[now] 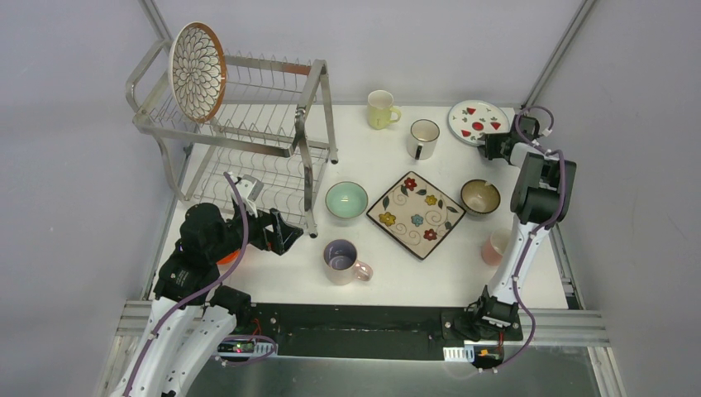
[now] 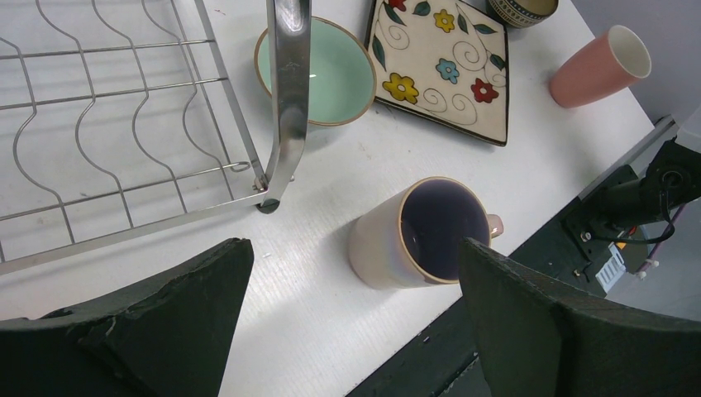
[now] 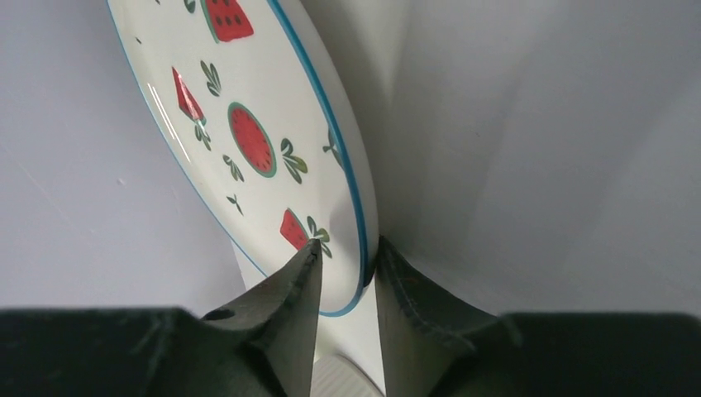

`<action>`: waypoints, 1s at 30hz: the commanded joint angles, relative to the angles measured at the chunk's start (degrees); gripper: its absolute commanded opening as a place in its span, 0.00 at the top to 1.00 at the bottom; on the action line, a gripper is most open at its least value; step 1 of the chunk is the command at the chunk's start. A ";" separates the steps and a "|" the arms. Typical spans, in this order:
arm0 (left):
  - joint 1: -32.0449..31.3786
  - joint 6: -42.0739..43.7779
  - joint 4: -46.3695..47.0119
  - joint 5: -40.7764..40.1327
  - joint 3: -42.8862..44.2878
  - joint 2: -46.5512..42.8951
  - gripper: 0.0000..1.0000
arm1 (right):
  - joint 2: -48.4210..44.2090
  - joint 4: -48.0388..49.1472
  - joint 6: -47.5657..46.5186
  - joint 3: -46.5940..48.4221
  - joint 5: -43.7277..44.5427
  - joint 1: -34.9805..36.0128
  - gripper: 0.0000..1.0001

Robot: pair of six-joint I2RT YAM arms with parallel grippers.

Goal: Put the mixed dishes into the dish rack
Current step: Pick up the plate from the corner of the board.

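Note:
The red-fruit plate (image 3: 248,124) lies at the far right of the table (image 1: 475,121). My right gripper (image 3: 347,248) is closing on its near rim, one finger on top and one beneath (image 1: 493,145). My left gripper (image 2: 354,244) stands wide open and holds nothing, raised by the dish rack's (image 1: 248,124) front right leg (image 2: 285,99). The lilac mug (image 2: 430,231) stands just beyond its fingers. A petal-pattern plate (image 1: 197,71) stands upright in the rack's top tier.
On the table are a mint bowl (image 1: 346,199), a flowered square plate (image 1: 416,214), a brown bowl (image 1: 480,197), a pink mug (image 1: 496,246), a white mug (image 1: 423,138) and a yellow mug (image 1: 381,109). An orange bowl (image 1: 230,256) peeks out under the left arm.

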 commanded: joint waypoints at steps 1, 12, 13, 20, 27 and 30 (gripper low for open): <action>-0.38 0.96 1.48 -0.20 1.72 -0.08 0.02 | 0.64 -2.54 0.78 1.32 2.93 0.59 0.71; -0.37 0.97 1.56 -0.18 1.65 -0.82 0.02 | -7.22 -4.10 -4.38 -3.10 3.61 -0.25 0.91; -0.37 0.97 1.54 -0.19 1.65 -0.90 0.02 | -8.22 -4.12 -5.01 -4.14 3.67 -0.35 0.92; -0.42 1.02 1.48 0.24 1.70 -0.87 0.02 | -15.74 -3.32 -8.03 -12.87 3.29 -2.17 0.94; -0.38 1.14 1.52 0.60 1.65 -1.20 0.02 | -20.51 -0.58 -12.82 -20.24 0.91 -5.10 1.00; -0.38 1.08 1.55 0.68 1.65 -0.93 0.02 | -22.72 0.93 -12.48 -22.08 -0.57 -6.25 1.00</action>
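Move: The red-fruit plate lies flat on the board's far right corner with its near rim already between the right hand's parted fingers; its middle is about 9 cm ahead, 1 cm right and 1 cm below that hand. The white mug stands some 20 cm to that hand's left, level with it; the brown bowl is about 18 cm back and 3 cm left. From the left hand the plate is roughly 50 cm ahead, 55 cm right and 21 cm lower. The plate's near rim gets pinched as the right hand's fingers close from about a third open, the hand sinking only half a centimetre. Keeping that pinch, the right hand then draws the plate back about 10 cm and slightly right, away from the far wall, rising some 1.5 cm from its lowest point, while the wrist tips a few degrees. ##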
